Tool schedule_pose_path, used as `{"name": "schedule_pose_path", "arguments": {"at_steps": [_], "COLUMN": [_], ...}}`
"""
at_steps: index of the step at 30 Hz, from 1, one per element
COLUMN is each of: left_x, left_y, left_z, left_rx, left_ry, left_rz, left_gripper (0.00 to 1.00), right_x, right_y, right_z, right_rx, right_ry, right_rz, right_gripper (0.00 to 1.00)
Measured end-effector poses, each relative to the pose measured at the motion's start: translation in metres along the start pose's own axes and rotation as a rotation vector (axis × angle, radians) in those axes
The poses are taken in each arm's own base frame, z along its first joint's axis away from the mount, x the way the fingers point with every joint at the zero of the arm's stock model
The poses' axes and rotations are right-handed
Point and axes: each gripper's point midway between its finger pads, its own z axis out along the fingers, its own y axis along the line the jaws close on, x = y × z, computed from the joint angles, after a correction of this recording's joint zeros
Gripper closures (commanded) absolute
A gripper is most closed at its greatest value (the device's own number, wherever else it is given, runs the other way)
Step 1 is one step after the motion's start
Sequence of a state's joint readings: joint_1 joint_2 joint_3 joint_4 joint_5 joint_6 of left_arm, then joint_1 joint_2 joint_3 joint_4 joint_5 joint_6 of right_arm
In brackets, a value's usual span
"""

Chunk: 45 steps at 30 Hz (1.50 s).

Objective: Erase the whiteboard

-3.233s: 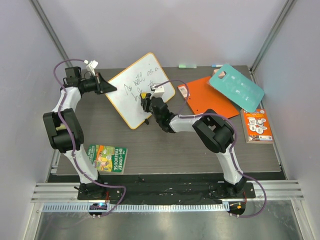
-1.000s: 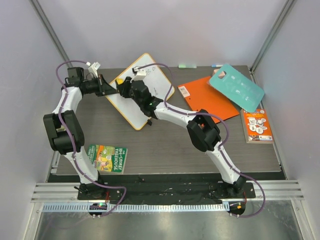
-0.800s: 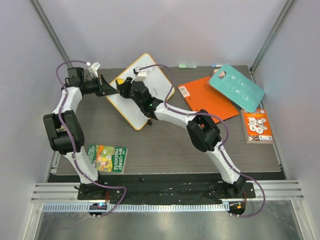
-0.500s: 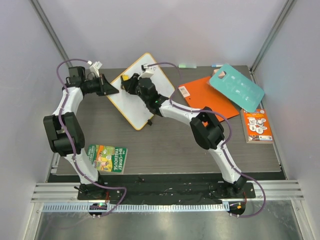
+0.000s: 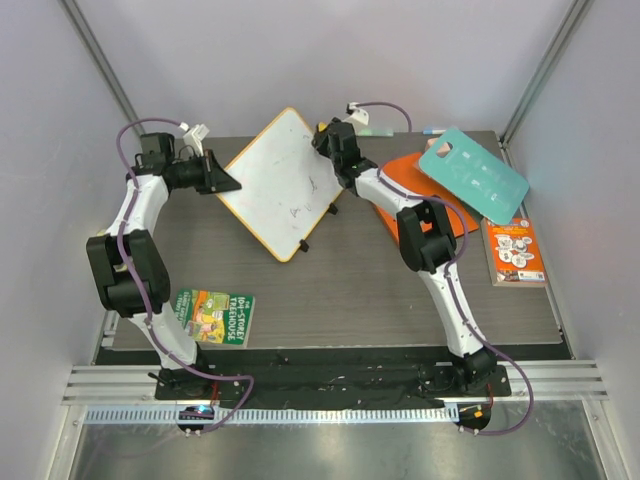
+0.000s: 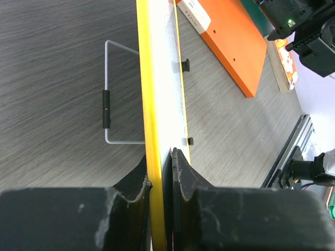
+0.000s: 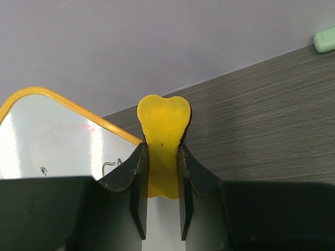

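The whiteboard (image 5: 278, 180) stands tilted on the table, white with an orange-yellow rim and only a few faint black marks (image 5: 296, 210) on it. My left gripper (image 5: 228, 185) is shut on its left corner; in the left wrist view the yellow rim (image 6: 146, 78) runs between the fingers of the left gripper (image 6: 159, 157). My right gripper (image 5: 325, 133) is shut on a yellow eraser (image 7: 163, 130) at the board's far right corner. The right wrist view has the right gripper (image 7: 161, 152) beside the whiteboard (image 7: 52, 141).
A wire stand (image 6: 107, 99) props the board from behind. An orange book (image 5: 420, 200) and a teal card (image 5: 472, 175) lie to the right, with a small book (image 5: 515, 252) beyond. A green book (image 5: 215, 315) lies near left. A pale green block (image 7: 324, 40) sits by the back wall.
My right gripper swept the eraser from the board's left part across to its far right corner. The handwriting is nearly gone. The left gripper stayed on the board's corner.
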<state>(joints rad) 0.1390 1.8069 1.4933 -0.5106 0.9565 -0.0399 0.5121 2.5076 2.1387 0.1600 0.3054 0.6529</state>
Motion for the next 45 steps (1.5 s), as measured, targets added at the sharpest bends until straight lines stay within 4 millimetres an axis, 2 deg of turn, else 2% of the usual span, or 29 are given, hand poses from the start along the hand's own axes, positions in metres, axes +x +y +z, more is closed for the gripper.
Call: {"name": "schedule_pose_path", "arguments": {"at_steps": [3, 6, 10, 14, 20, 22, 24, 27, 33, 37, 39, 43, 45], "left_x": [0.002, 0.003, 0.004, 0.006, 0.009, 0.009, 0.010, 0.009, 0.009, 0.008, 0.008, 0.008, 0.008], "left_y": [-0.001, -0.001, -0.001, -0.001, 0.001, 0.001, 0.001, 0.002, 0.002, 0.001, -0.001, -0.002, -0.003], "left_z": [0.000, -0.001, -0.001, -0.001, -0.002, -0.003, -0.003, -0.003, -0.002, -0.002, -0.002, -0.002, -0.002], "left_rx": [0.000, 0.002, 0.001, -0.001, -0.008, -0.010, -0.012, -0.017, -0.020, -0.016, -0.013, -0.012, -0.012], "left_ry": [0.008, 0.011, 0.013, 0.018, 0.024, 0.024, 0.026, 0.025, 0.024, 0.024, 0.024, 0.023, 0.024], "left_rz": [-0.002, 0.004, 0.006, 0.006, 0.007, 0.012, 0.013, 0.015, 0.025, 0.036, 0.041, 0.045, 0.042], "left_gripper": [1.00, 1.00, 1.00, 1.00, 1.00, 1.00, 1.00, 1.00, 1.00, 1.00, 1.00, 1.00, 1.00], "right_x": [0.003, 0.015, 0.029, 0.043, 0.057, 0.059, 0.061, 0.060, 0.049, 0.036, 0.030, 0.031, 0.036], "right_y": [-0.003, -0.006, 0.009, 0.050, 0.125, 0.143, 0.149, 0.145, 0.125, 0.087, 0.059, 0.016, 0.005], "right_z": [-0.004, -0.021, -0.044, -0.065, -0.093, -0.100, -0.102, -0.099, -0.085, -0.067, -0.055, -0.044, -0.044], "right_rx": [-0.002, -0.007, -0.037, -0.117, -0.279, -0.320, -0.330, -0.327, -0.307, -0.256, -0.214, -0.149, -0.140], "right_ry": [0.005, 0.026, 0.047, 0.063, 0.098, 0.104, 0.105, 0.111, 0.130, 0.133, 0.141, 0.170, 0.181], "right_rz": [-0.012, -0.047, -0.109, -0.167, -0.202, -0.197, -0.197, -0.174, -0.079, -0.029, -0.010, 0.002, 0.009], "right_gripper": [0.99, 0.99, 0.99, 0.99, 0.99, 0.99, 0.99, 0.99, 0.99, 0.99, 0.99, 0.99, 0.99]}}
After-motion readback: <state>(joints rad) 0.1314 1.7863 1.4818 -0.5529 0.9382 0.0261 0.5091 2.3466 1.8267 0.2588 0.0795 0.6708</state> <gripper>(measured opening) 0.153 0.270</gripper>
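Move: The right hand, already gripping the yellow eraser, is at the far end of the tilted whiteboard; the board's middle lies some 17 cm back and 10 cm left of it, about level. A leftover mark is about 11 cm back, 3 cm left and 3 cm below, and the orange folder 12 cm back, 24 cm right and 7 cm lower. From the left hand, clamping the raised edge, the board's middle is roughly 7 cm ahead, 11 cm right and 6 cm below. Keeping the eraser against the whiteboard's slanted face, the right hand wipes back, then left and up the slope, about 12 cm back and 13 cm left, turning some 20 degrees counter-clockwise. It reverses, sweeping right, forward and down the slope towards the right side, ending about 5 cm back of its start. The left hand keeps its pinch on the raised edge, nearly still. ##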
